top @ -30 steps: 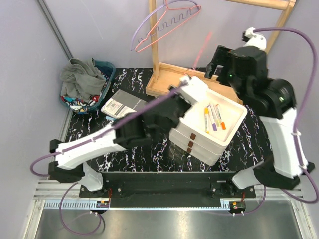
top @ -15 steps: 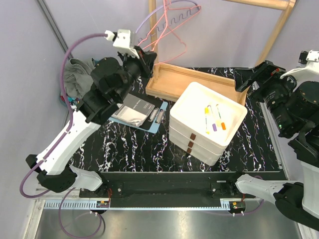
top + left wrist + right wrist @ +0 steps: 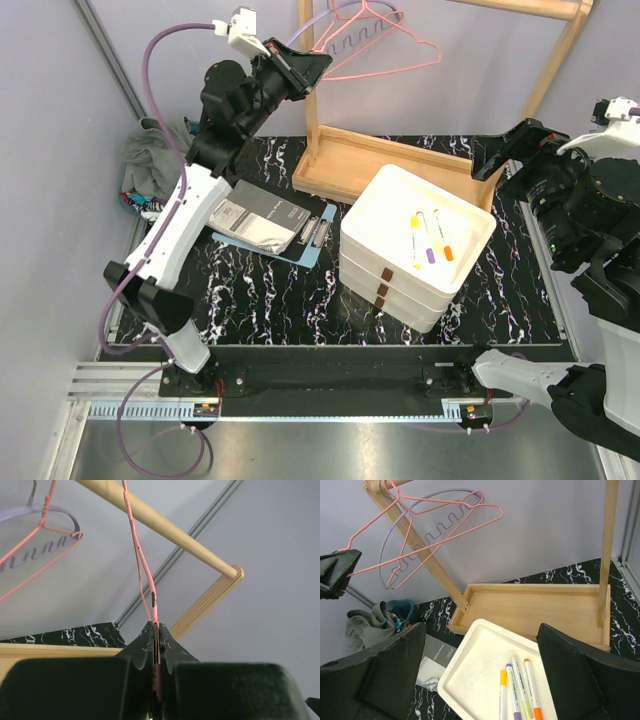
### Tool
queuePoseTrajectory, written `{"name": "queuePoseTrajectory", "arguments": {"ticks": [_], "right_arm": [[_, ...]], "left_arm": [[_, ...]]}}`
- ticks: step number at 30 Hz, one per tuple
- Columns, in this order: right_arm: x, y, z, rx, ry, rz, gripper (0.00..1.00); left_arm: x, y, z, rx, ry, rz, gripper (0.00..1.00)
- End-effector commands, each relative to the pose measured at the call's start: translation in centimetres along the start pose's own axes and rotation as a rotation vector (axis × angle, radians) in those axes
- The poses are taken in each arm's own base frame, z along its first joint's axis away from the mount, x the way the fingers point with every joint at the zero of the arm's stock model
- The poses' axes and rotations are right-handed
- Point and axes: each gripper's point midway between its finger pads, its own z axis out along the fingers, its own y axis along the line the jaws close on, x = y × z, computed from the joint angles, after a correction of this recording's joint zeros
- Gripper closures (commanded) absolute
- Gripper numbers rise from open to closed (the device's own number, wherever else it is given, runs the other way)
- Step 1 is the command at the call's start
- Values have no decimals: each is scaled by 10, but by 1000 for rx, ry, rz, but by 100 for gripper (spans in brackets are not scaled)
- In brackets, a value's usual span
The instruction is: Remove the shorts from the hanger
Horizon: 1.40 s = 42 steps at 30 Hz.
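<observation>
The shorts lie heaped in a blue basket (image 3: 128, 203) at the far left: the grey pair (image 3: 150, 148) on top, a multicolour edge (image 3: 135, 207) below it, no navy pair to be made out. They also show in the right wrist view (image 3: 367, 625). My left gripper (image 3: 303, 66) is raised by the wooden rack and shut on the wire of a bare pink hanger (image 3: 395, 55), seen pinched between the fingers in the left wrist view (image 3: 155, 630). A bare purple hanger (image 3: 445, 492) hangs beside it. My right gripper (image 3: 502, 152) is open and empty above the white trays.
A wooden rack with a rail (image 3: 165, 527) and base tray (image 3: 370, 165) stands at the back. Stacked white trays (image 3: 390, 215) hold four markers (image 3: 430, 238). A grey booklet on a clipboard (image 3: 265, 220) lies left of them. Walls close in on both sides.
My left arm swung from across the table up to the hangers with the pink hanger already in its grip. My right arm drew back from the rack to the right.
</observation>
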Motion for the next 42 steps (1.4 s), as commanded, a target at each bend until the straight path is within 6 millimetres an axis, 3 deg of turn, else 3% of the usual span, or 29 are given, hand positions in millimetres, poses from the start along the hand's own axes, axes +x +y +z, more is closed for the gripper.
{"name": "queuePoseTrajectory", "arguments": {"ticks": [1,9,17,22,24,25,26,29,32,33,34,35,37,42], "right_arm": [[-23,-11,-7,45,-88,5,0],[-27,-18,-9,72,-104,-14,0],[-17,-8,-2,38,-71,-28,0],[-5,-2,2,8,-34,-25,0],[1,4,4,-14,-14,-19,0],[3,5,5,-19,-6,-16,0],[5,8,5,-38,6,-15,0],[16,17,9,-72,45,-15,0],[30,27,14,-105,96,-12,0],[37,28,17,-108,116,-10,0],[43,33,19,-121,140,3,0],[50,34,20,-120,163,3,0],[60,36,24,-109,198,24,0],[90,33,34,-64,295,19,0]], "left_arm": [[-24,-29,7,136,-55,-70,100],[-10,10,17,42,-35,-42,100],[-4,54,-1,-128,-27,-33,100],[-4,65,-11,-155,16,-36,64],[-9,61,-17,-159,18,-4,54],[-8,62,-22,-178,29,4,35],[-10,62,-25,-185,29,18,29],[-18,53,-45,-200,42,83,22],[-8,59,-64,-237,84,106,15],[-13,49,-77,-233,80,110,13],[-1,58,-84,-254,110,112,9],[-8,46,-98,-242,98,120,9],[1,46,-115,-253,129,117,6],[22,24,-160,-193,181,60,1]]}}
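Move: The left hand already grips the bare pink hanger by its lower corner; the spot on the rack's rail for its hook lies about 7 cm ahead, 8 cm right and some 15 cm above this hand. The second pink hanger and the purple hanger hang together about 8 cm ahead, 2 cm right, level in height; the rack's left post stands some 8 cm ahead and 4 cm left. From the open right hand that rail spot is roughly 26 cm ahead, 20 cm left and 17 cm up. Forward and down by some 5 cm each, the left hand lowers the pink hanger's hook onto the rail, eases left towards the hanging hangers and opens wide, letting go of the corner. It then pulls back about 12 cm and on to the left, clear of the hanger, tipped slightly downwards. The right hand stays open, first drifting right, then swinging about 7 cm left while sinking and reaching forward over the white drawer box. ##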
